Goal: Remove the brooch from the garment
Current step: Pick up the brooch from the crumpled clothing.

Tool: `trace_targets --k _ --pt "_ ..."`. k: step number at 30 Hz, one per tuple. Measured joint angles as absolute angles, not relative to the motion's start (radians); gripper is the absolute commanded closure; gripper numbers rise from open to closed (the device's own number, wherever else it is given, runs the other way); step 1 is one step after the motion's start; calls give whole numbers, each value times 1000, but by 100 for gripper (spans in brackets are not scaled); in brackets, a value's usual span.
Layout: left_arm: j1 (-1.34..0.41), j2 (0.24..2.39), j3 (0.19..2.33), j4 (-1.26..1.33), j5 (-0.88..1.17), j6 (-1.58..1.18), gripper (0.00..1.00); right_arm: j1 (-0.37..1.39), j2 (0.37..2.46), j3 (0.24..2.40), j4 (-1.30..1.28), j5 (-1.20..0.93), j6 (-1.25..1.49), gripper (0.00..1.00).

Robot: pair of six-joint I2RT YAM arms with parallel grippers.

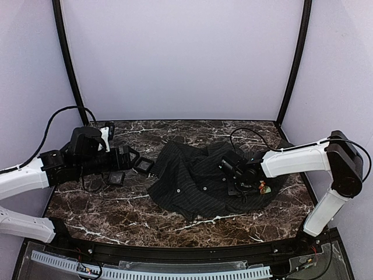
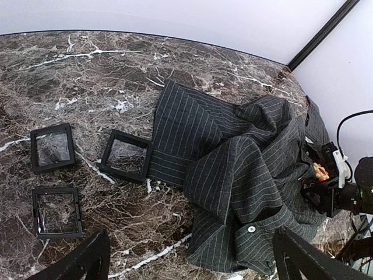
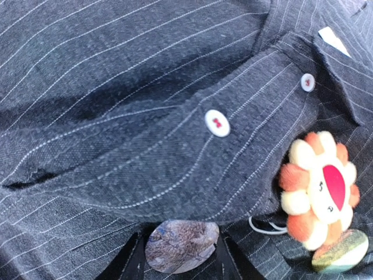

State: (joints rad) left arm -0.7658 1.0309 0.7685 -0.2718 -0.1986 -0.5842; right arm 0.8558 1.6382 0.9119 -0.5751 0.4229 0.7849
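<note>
The garment (image 1: 192, 181) is a dark pinstriped shirt crumpled on the marble table, also in the left wrist view (image 2: 233, 169) and filling the right wrist view (image 3: 145, 116). The brooch (image 3: 319, 189), a flower with orange and white petals, sits on the cloth at the right (image 1: 265, 188) (image 2: 319, 170). My right gripper (image 3: 182, 256) is low over the shirt just left of the brooch. Its fingers close on a round mottled brown disc (image 3: 182, 245) under a fold. My left gripper (image 2: 195, 265) hangs open over the left side of the table, holding nothing (image 1: 131, 158).
Three small square black boxes (image 2: 53, 147) (image 2: 125, 156) (image 2: 56, 211) lie on the table left of the shirt. A second round striped greenish disc (image 3: 340, 251) lies just below the brooch. White shirt buttons (image 3: 217, 123) run along the placket.
</note>
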Motion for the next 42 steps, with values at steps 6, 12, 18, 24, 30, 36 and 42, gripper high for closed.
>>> trace_targets --k 6,12,18,24,30,36,42 --pt "-766 1031 768 -274 -199 -584 1 859 1636 918 -616 465 797 65" --pt "-766 1031 768 -274 -199 -584 1 862 1617 919 -660 502 817 78" --pt "-766 1031 769 -274 -198 -584 1 863 1606 918 -679 524 831 95" --pt "-766 1031 783 -297 -195 -580 1 864 1592 918 -686 537 830 100" --pt "-765 1050 866 -339 -168 -541 1 862 1562 915 -686 530 800 100" --pt "-762 1145 1048 -426 -64 -450 1 839 1390 871 -601 428 687 100" --pt "-761 1253 1201 -474 134 -344 1 788 1248 804 -449 221 573 100"
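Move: Right between the part-open fingertips of the right hand lies the round brooch, its middle some 1 cm below the hand point. The flower brooch is about 9 cm to that hand's right and 4 cm farther out, the oval badge about 10 cm to the right and level with it, and the nearest shirt button some 7 cm ahead and 2 cm right. From the left hand the round brooch lies roughly 32 cm right, level, 18 cm down. Closing from under half open to fully shut, the right fingers pinch the round brooch face to face while the hand slides about 2.5 cm right and edges up off the shirt. It then lifts quickly to almost 9 cm, swinging back left some 4 cm as its left side rolls up. Late on, the empty, open left hand rises about 8 cm and goes as far right, turning clockwise. ##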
